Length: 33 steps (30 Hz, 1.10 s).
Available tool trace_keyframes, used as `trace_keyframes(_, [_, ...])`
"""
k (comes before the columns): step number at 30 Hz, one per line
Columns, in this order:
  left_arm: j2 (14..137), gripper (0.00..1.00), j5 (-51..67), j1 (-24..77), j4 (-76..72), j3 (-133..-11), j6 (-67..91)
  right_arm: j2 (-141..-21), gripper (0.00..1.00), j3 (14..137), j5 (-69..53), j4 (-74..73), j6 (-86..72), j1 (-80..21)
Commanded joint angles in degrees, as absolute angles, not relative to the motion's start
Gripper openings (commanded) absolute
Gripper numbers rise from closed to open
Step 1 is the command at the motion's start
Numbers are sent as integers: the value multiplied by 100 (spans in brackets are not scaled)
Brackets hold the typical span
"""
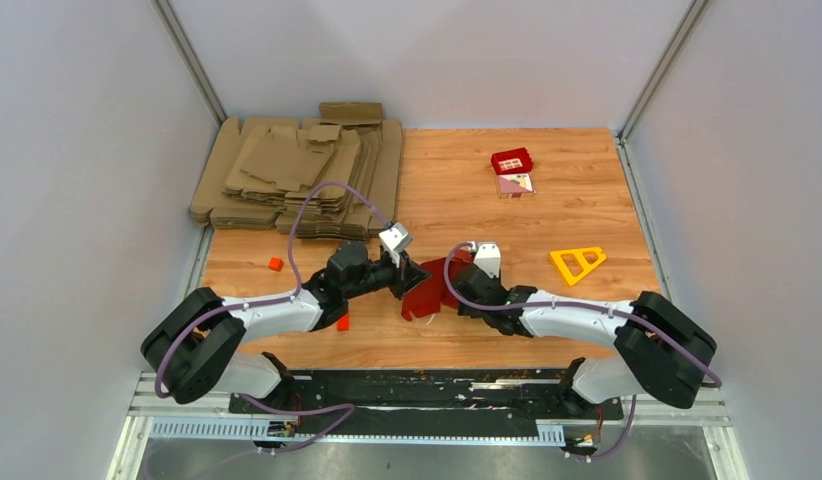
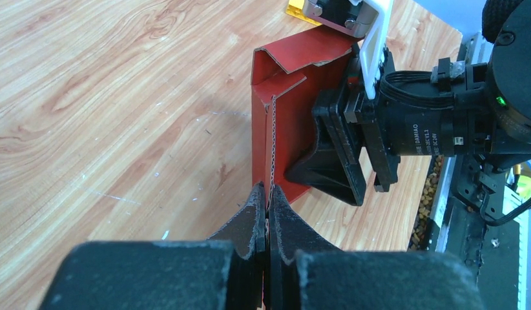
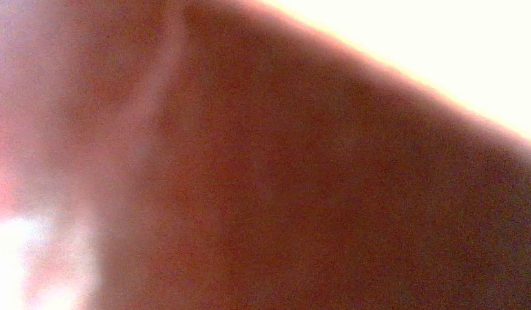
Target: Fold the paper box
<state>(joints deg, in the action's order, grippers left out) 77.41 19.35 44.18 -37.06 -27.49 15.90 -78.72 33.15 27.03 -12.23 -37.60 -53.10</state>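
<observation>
The paper box [image 1: 424, 295], bright red creased card, stands partly folded on the wooden table between my two arms. My left gripper [image 1: 412, 275] is shut on the card's near edge, and in the left wrist view the fingertips [image 2: 258, 205] pinch a thin upright wall of the paper box [image 2: 285, 123]. My right gripper [image 1: 457, 285] is against the box from the right. One of its black fingers [image 2: 327, 161] rests on the inner red panel, and the jaw gap is hidden. Blurred red card [image 3: 282, 194] fills the right wrist view, with no fingers visible.
A pile of flat brown cardboard sheets [image 1: 297, 175] lies at the back left. A small red tile with windows [image 1: 512, 162] sits at the back right, and a yellow triangle frame [image 1: 577, 262] lies right of the arms. Two small orange blocks [image 1: 275, 264] [image 1: 343, 322] lie near the left arm.
</observation>
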Motion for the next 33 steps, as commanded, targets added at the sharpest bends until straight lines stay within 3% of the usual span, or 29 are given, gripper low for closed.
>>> trace_keyframes(1, [7624,0,1901,4456,-3410,-2786,1407,-7676,48,3153,2486,-1570,-3641,-5300])
trace_keyframes(13, [7635,1,1901,4457,-3402,-2790,1393,-9166,53,3800,2967,-2064,-3618,-5898])
trace_keyframes(25, [7581,5,1723,4456,-3241,-2811,1388,-7982,58,3783,2639,-1920,-3406,-5848])
trace_keyframes(29, [7582,5,1709,4456,-3134,-2869,1355,-7433,67,3685,2246,-1846,-3290,-5728])
trace_keyframes(33, [7589,4,1736,4458,-3062,-2907,1353,-6894,84,3711,2100,-2054,-3161,-5655])
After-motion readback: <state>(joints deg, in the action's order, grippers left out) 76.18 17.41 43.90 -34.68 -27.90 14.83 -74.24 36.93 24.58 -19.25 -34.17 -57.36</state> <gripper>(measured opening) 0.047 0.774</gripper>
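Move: The red paper box stands with its middle about 4 cm left of the right hand and 1 cm ahead, roughly 3 cm above that hand's point. From the left hand, which already grips one wall, the middle lies some 6 cm right, 1 cm back and 7 cm below. Counted from the right hand, the yellow triangle lies about 22 cm right and 3 cm ahead, and the pink card box roughly 9 cm right and 20 cm ahead, both some 3 cm lower. Already against the red box, the right fingers nudge it forward and left by about 1.5 cm, then come free: the hand draws back some 3 cm and rises nearly 3 cm, still easing a little left, while the fingers open clearly wider and the wrist turns slightly counter-clockwise. The left hand keeps the box wall between its fingertips, its grip slackening, and shifts barely half a centimetre. ##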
